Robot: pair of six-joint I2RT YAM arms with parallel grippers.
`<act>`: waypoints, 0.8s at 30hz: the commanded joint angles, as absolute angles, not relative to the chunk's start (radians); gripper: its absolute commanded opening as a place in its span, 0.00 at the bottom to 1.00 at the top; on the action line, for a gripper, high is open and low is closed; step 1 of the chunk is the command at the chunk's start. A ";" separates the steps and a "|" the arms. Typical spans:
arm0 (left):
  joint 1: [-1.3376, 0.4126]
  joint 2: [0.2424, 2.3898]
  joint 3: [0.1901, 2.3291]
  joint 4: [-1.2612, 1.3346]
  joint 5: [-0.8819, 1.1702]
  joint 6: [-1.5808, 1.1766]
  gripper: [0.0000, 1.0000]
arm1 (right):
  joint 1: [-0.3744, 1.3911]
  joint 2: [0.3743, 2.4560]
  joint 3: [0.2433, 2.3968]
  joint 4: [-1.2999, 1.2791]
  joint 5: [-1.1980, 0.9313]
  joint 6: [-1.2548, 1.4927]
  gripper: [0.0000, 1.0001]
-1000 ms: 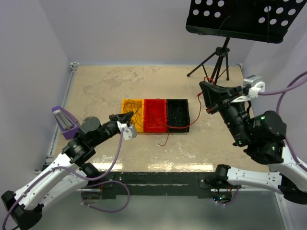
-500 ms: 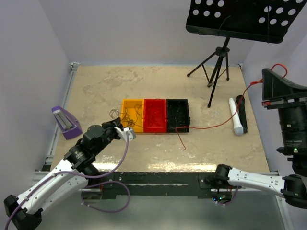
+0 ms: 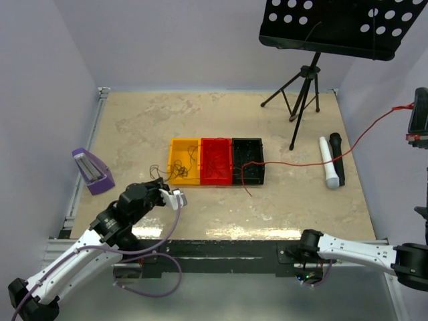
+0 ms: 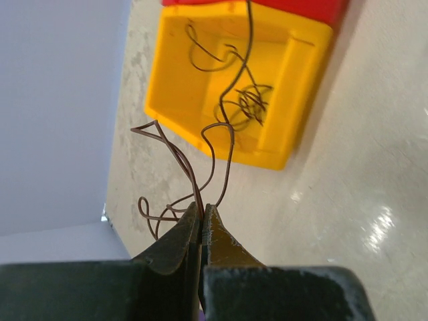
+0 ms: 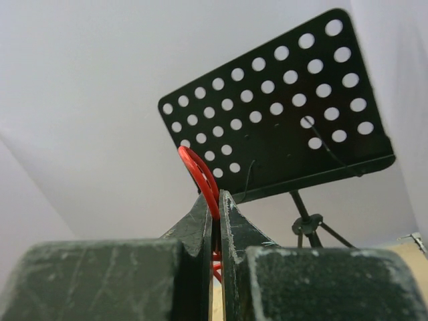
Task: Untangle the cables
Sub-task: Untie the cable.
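Note:
The cables are thin wires. A dark brown strand (image 4: 226,144) runs from a small snarl (image 4: 249,101) in the yellow tray (image 4: 304,100) to my left gripper (image 4: 202,210), which is shut on it just above the table. From above, that left gripper (image 3: 160,188) sits near-left of the yellow tray (image 3: 175,144). A red cable (image 3: 301,162) stretches from the black tray (image 3: 261,160) up to my right gripper (image 3: 416,110), raised at the right edge. The right gripper (image 5: 217,200) is shut on the red cable's loop (image 5: 198,167).
A red tray (image 3: 216,142) sits between the yellow and black ones. A music stand (image 3: 341,27) on a tripod (image 3: 302,93) stands at the back right. A white and a black cylinder (image 3: 332,160) lie on the right. A purple object (image 3: 90,170) rests at the left.
My right arm has swung up and out to the right, drawing the red cable out long but still slack. My left gripper has pulled back toward the near edge with the brown strand.

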State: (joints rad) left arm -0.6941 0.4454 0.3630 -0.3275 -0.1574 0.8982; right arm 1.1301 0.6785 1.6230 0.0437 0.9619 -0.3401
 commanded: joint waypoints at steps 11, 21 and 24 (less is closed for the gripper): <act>-0.689 0.341 0.270 -0.574 -0.152 0.933 0.00 | 1.140 0.644 1.677 0.351 1.126 -0.692 0.00; -0.689 0.339 0.164 -0.594 -0.255 1.029 0.00 | 1.143 0.661 1.766 0.420 1.158 -0.795 0.00; -0.689 0.344 0.144 -0.594 -0.287 1.046 0.00 | 1.144 0.679 1.767 0.462 1.161 -0.851 0.00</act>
State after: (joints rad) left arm -0.6941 0.3489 0.1680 -0.5827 -0.2070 1.0065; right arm 1.1267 0.6819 1.7401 0.4034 1.1454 -0.7620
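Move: The red cable's bend near its lower end, where the dark cable seems to run to it, is about 24 cm right of the left hand, 3 cm ahead and 5 cm lower. The yellow and red bins lie some 10 cm ahead of that hand, 5 and 15 cm right, 13 cm down. From the right hand the bend is about 25 cm left, 8 ahead and 53 below; the black bin 23 left, 16 ahead, and the white microphone 4 right, 16 ahead, both some 60 down. The dark and red cables, each still pinched in shut fingers, are drawn apart. The right hand pulls the red one about 10 cm to the right, away from the bins, turning some 15 degrees clockwise, while the left hand takes the dark one about 11 cm down towards the table, also left and back, its left side rolling up and its fingers tipping down. ##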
